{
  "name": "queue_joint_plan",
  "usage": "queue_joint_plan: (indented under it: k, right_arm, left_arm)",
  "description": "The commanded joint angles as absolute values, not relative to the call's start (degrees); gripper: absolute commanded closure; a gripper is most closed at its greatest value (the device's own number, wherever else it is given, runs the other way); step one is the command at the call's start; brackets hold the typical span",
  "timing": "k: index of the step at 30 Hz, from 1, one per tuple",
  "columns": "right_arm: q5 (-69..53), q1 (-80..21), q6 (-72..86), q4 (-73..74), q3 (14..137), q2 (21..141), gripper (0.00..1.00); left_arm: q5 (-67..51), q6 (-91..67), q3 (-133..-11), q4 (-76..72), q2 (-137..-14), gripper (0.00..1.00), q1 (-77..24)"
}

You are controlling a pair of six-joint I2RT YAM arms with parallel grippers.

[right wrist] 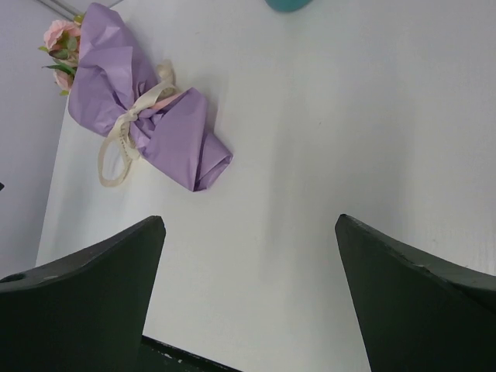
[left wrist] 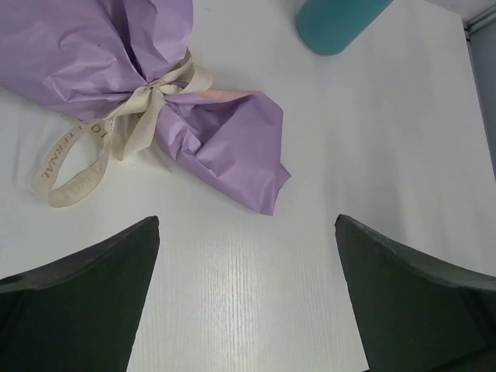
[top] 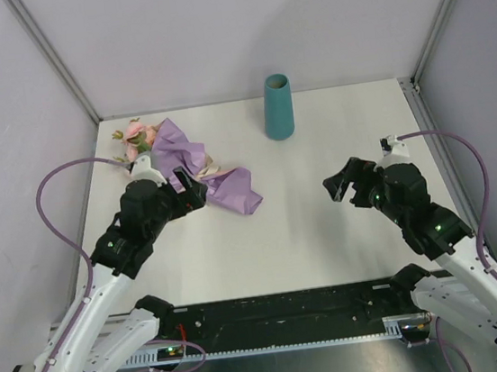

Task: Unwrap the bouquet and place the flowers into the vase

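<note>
The bouquet [top: 216,179] lies on its side at the far left of the table, wrapped in crinkled lilac paper [left wrist: 225,143] and tied with a cream ribbon [left wrist: 85,151]. Pink flowers [top: 136,138] poke out of its far end, also seen in the right wrist view [right wrist: 60,39]. The teal vase [top: 278,107] stands upright at the back centre. My left gripper [top: 189,190] hovers by the bouquet's near side, open, with only bare table between its fingers [left wrist: 93,294]. Over the right half, well apart from the bouquet [right wrist: 155,124], my right gripper [top: 343,183] is open and holds nothing.
The white table [top: 309,233] is boxed in by grey walls at the left, back and right. A black rail [top: 282,313] runs along the near edge between the arm bases. Purple cables [top: 54,187] loop beside each arm.
</note>
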State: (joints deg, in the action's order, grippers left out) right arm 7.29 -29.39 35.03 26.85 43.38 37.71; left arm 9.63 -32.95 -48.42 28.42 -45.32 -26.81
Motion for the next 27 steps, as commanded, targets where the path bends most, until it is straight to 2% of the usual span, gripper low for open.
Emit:
queue_joint_plan:
  k: [1, 7, 12, 16, 27]
  right_arm:
    - [6.7, -29.0, 35.5, 24.3, 43.5, 37.4, 0.01]
    - [5.9, -28.9, 35.1, 24.8, 43.5, 37.0, 0.01]
    - [3.8, -28.9, 35.7, 24.5, 43.5, 37.4, 0.01]
    - [2.3, -28.9, 35.2, 23.9, 43.5, 37.7, 0.01]
    - [-10.9, -28.9, 29.6, 15.8, 39.2, 36.5, 0.04]
  left_arm:
    - [12.5, -31.9, -48.4, 27.1, -44.8, 0.0, -26.5]
    - [16.9, -35.3, -48.8, 27.0, -45.3, 0.0, -26.1]
    - [18.2, -38.2, -51.3, 26.7, -50.7, 0.01, -22.5]
    - [15.4, -41.2, -52.4, 22.8, -57.3, 0.13, -17.4]
    - [8.3, -48.4, -53.0, 11.0, -81.5, 0.28, -16.4]
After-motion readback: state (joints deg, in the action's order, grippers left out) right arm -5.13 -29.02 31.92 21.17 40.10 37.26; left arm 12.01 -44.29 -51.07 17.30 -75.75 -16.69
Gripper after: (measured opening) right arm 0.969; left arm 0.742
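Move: The ribbon knot on the wrapped bouquet lies about 16 cm ahead of the left gripper, 2 cm to its left and some 20 cm below. From that gripper, the wrapper tail is about 9 cm ahead and 10 cm right, the pink flowers 29 cm ahead and 18 cm left, and the vase 26 cm ahead and 27 cm right. From the right gripper, the knot is about 18 cm ahead, 36 cm left and 20 cm down. Bring the left gripper down and forward towards the ribbon knot, roughly 10 cm each way, bearing left at first and easing back right late on. Swing its fingers nearly 20 degrees counter-clockwise, tip them downward and narrow them to about three-quarters open, without gripping yet. Let the open right gripper drift about 3 cm left, turning counter-clockwise. ##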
